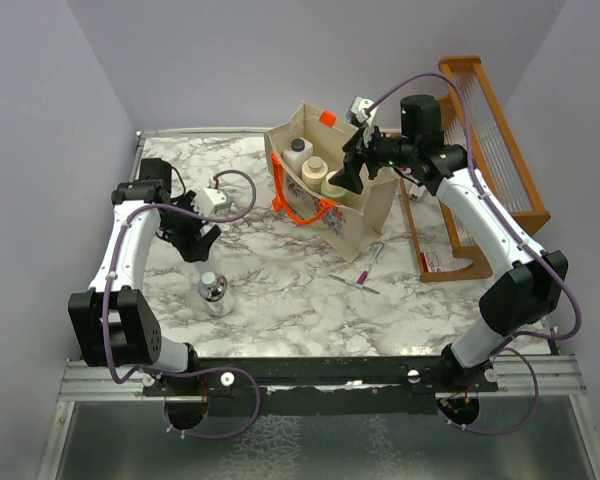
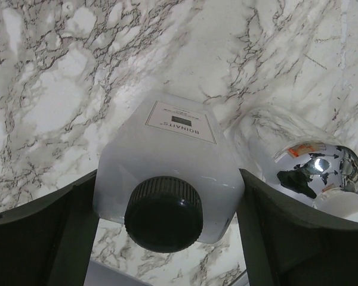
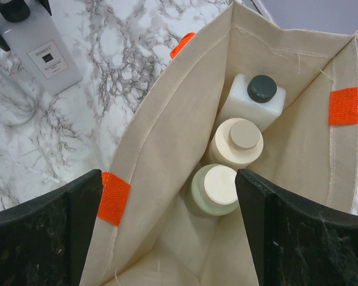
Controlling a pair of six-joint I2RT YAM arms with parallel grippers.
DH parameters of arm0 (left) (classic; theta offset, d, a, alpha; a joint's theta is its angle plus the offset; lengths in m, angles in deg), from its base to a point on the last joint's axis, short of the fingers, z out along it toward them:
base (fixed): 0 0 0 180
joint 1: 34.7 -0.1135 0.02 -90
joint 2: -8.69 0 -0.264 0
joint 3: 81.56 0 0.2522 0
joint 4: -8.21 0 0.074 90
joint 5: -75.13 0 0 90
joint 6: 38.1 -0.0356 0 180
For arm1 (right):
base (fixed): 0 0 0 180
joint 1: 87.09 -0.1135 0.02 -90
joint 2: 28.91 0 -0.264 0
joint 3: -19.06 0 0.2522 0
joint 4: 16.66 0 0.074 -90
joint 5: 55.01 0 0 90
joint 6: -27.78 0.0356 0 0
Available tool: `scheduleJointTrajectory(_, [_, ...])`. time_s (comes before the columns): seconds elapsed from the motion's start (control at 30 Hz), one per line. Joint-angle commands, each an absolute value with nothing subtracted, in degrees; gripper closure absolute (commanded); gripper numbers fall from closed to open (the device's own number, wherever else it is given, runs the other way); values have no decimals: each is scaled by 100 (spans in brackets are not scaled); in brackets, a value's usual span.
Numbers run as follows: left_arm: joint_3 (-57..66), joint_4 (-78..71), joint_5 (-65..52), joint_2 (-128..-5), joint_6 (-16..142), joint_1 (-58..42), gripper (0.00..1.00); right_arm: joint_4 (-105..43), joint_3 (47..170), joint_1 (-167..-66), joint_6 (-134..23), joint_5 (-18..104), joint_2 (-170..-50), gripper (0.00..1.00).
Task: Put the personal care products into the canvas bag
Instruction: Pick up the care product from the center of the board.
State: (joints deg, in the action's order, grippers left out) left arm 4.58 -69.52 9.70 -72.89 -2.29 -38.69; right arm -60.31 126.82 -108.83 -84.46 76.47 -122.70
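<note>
A white bottle (image 2: pixel 167 149) with a dark cap stands on the marble table, and my left gripper (image 2: pixel 167 196) is shut on its two sides. Right beside it stands the short clear bottle (image 2: pixel 313 170) with a white cap (image 1: pixel 213 291). The canvas bag (image 1: pixel 358 218) stands upright at the back, orange handles hanging down its side. Inside it are a white bottle (image 3: pixel 250 101) with a dark cap, a beige bottle (image 3: pixel 237 142) and an olive-green bottle (image 3: pixel 215 189). Over the bag's mouth my right gripper (image 3: pixel 168 179) hangs open with nothing between its fingers.
An orange wooden slatted rack (image 1: pixel 495 150) leans at the right, close beside the bag. Two small pen-like items (image 1: pixel 365 275) lie on the marble (image 1: pixel 280 290) in front of the bag. Lavender walls close in the table on three sides.
</note>
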Motion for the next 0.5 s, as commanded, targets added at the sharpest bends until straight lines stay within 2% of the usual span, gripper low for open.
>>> scheduleJointTrajectory(0.0, [598, -6705, 1718, -7237, -321, -3631, 56, -5907, 12654, -10892, -8419, 7718, -12014, 7])
scheduleJointTrajectory(0.07, [670, -6568, 1733, -7244, -166, -3393, 69, -5903, 12641, -10894, -8418, 7715, -11984, 7])
scheduleJointTrajectory(0.17, [789, -6347, 1779, -7245, 113, -2900, 81, -5898, 12630, -10897, -8417, 7693, -11928, 7])
scheduleJointTrajectory(0.33, [903, -5956, 1876, -7352, 476, -1907, 88, -5824, 12519, -10893, -8488, 7565, -11814, 7])
scheduleJointTrajectory(0.47, [1157, -5861, 1763, -7646, 686, -1291, 90, -5890, 12462, -10895, -8591, 7566, -11736, 7])
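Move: Already between the left fingers is the white bottle, and the canvas bag's middle lies some 28 cm to that hand's right, about 13 cm ahead and at nearly its height. The bag's orange handle is nearer, roughly 23 cm right and 8 cm ahead; the silver bottle stands about 8 cm back and 3 cm right, 6 cm lower. From the right hand the bag's middle is about 3 cm ahead, 3 cm left and 16 cm below. Sweeping almost straight to the right, the left hand carries the white bottle about 13 cm towards the bag, starting slowly and gathering speed, with hardly any rise. The wrist turns clockwise by nearly 20 degrees on the way, and the fingers keep their hold around the bottle just below its black cap, drawing away from the silver bottle. ##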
